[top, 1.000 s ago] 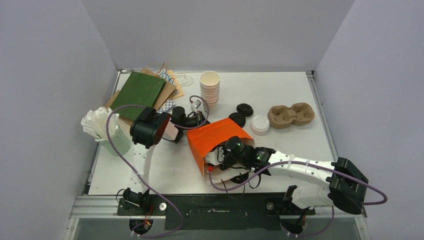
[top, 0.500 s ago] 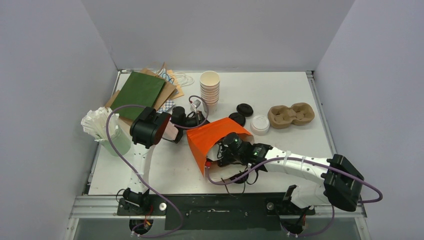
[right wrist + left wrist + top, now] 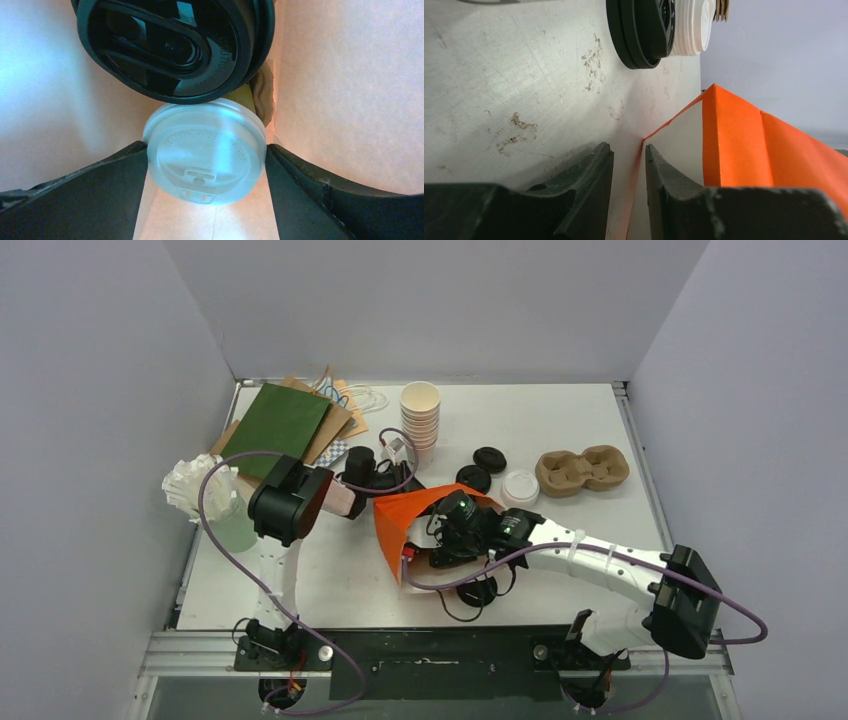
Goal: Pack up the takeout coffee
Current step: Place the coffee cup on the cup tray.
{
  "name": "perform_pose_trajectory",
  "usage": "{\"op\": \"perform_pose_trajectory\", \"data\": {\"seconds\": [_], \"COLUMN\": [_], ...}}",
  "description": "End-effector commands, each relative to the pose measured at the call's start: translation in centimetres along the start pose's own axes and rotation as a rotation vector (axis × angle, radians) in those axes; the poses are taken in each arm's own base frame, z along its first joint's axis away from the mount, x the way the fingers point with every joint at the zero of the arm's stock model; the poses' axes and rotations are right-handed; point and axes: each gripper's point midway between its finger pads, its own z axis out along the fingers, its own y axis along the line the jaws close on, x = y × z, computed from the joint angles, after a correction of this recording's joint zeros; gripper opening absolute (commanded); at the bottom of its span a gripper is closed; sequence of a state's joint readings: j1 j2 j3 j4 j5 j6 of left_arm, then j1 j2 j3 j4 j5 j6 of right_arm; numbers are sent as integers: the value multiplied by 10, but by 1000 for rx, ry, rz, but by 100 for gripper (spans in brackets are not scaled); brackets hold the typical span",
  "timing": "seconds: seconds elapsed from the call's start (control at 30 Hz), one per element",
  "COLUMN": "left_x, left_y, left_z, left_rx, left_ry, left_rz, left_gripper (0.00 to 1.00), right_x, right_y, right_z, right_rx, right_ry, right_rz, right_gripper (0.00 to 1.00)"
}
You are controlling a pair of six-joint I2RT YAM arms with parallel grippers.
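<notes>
An orange paper bag (image 3: pixel 420 508) lies on its side mid-table, mouth facing the near edge. My left gripper (image 3: pixel 385 490) is slightly open at the bag's upper edge; in the left wrist view the orange edge (image 3: pixel 674 117) runs between its fingers (image 3: pixel 629 147). My right gripper (image 3: pixel 440 535) reaches inside the bag. In the right wrist view it (image 3: pixel 206 150) is shut on a white-lidded takeout coffee (image 3: pixel 205 155), whose olive-green side (image 3: pixel 241 95) shows behind the lid. A black-lidded takeout coffee (image 3: pixel 172 47) lies just beyond it, touching it, deeper in the bag.
A stack of lidless white cups (image 3: pixel 419 415) stands behind the bag. Two loose black lids (image 3: pixel 489 458), a white lid (image 3: pixel 520 488) and a cardboard cup carrier (image 3: pixel 582 470) lie to the right. Green and brown bags (image 3: pixel 277 425) and a cup of white paper packets (image 3: pixel 200 490) are at the left.
My right arm has pushed further up and left into the bag. The bag's mouth has folded and lifted, and my left arm has shifted slightly left.
</notes>
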State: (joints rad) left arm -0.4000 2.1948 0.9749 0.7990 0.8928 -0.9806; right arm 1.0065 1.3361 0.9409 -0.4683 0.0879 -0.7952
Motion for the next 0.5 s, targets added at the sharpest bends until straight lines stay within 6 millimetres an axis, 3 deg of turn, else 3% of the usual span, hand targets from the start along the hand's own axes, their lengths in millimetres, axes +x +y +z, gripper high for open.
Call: {"op": "perform_pose_trajectory", "data": {"seconds": [0.0,0.23,0.47], "left_x": [-16,-44,-49], "left_y": [-25,-16,0], "left_z": [-9,-35,-46], "left_rx": [-34,-231,-300], "left_ry": [-43,-158,-194], "left_rz": [137,194,181], "left_gripper": [31,42,52], "right_x": [-11,-14,-17], "right_y": [2,5,16], "right_z": [-6,-12,-16], "right_rx": [-73,-151,-219], "right_ry": [-8,45,57], "right_rz": [81,129,154], "right_gripper": [34,33,33]}}
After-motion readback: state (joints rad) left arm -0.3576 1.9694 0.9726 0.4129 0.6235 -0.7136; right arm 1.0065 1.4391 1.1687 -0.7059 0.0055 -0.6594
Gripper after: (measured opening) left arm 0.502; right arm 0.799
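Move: The white-lidded coffee cup is already pinched in the right hand inside the tilted orange bag. The cup tray it is bound for lies about 5 cm ahead, 4 cm left and 8 cm below; the black-lidded cup stands some 3 cm ahead and 5 cm left, about level. The left hand, low at the bag's far side, has the bag's middle about 9 cm back, 5 cm right and 8 cm up. From the left hand, the paper cup stack is 7 cm ahead, 1 cm left and 6 cm up. The white-lidded cup, still gripped across its lid, is raised about 2 cm inside the bag by the right hand, which also eases slightly back and left and tips its fingers some 10 degrees further down. The left hand draws left and forward from the bag's far side, about 5 cm in all and rising a little, its fingers opening from a quarter to half wide and dipping about 15 degrees. ##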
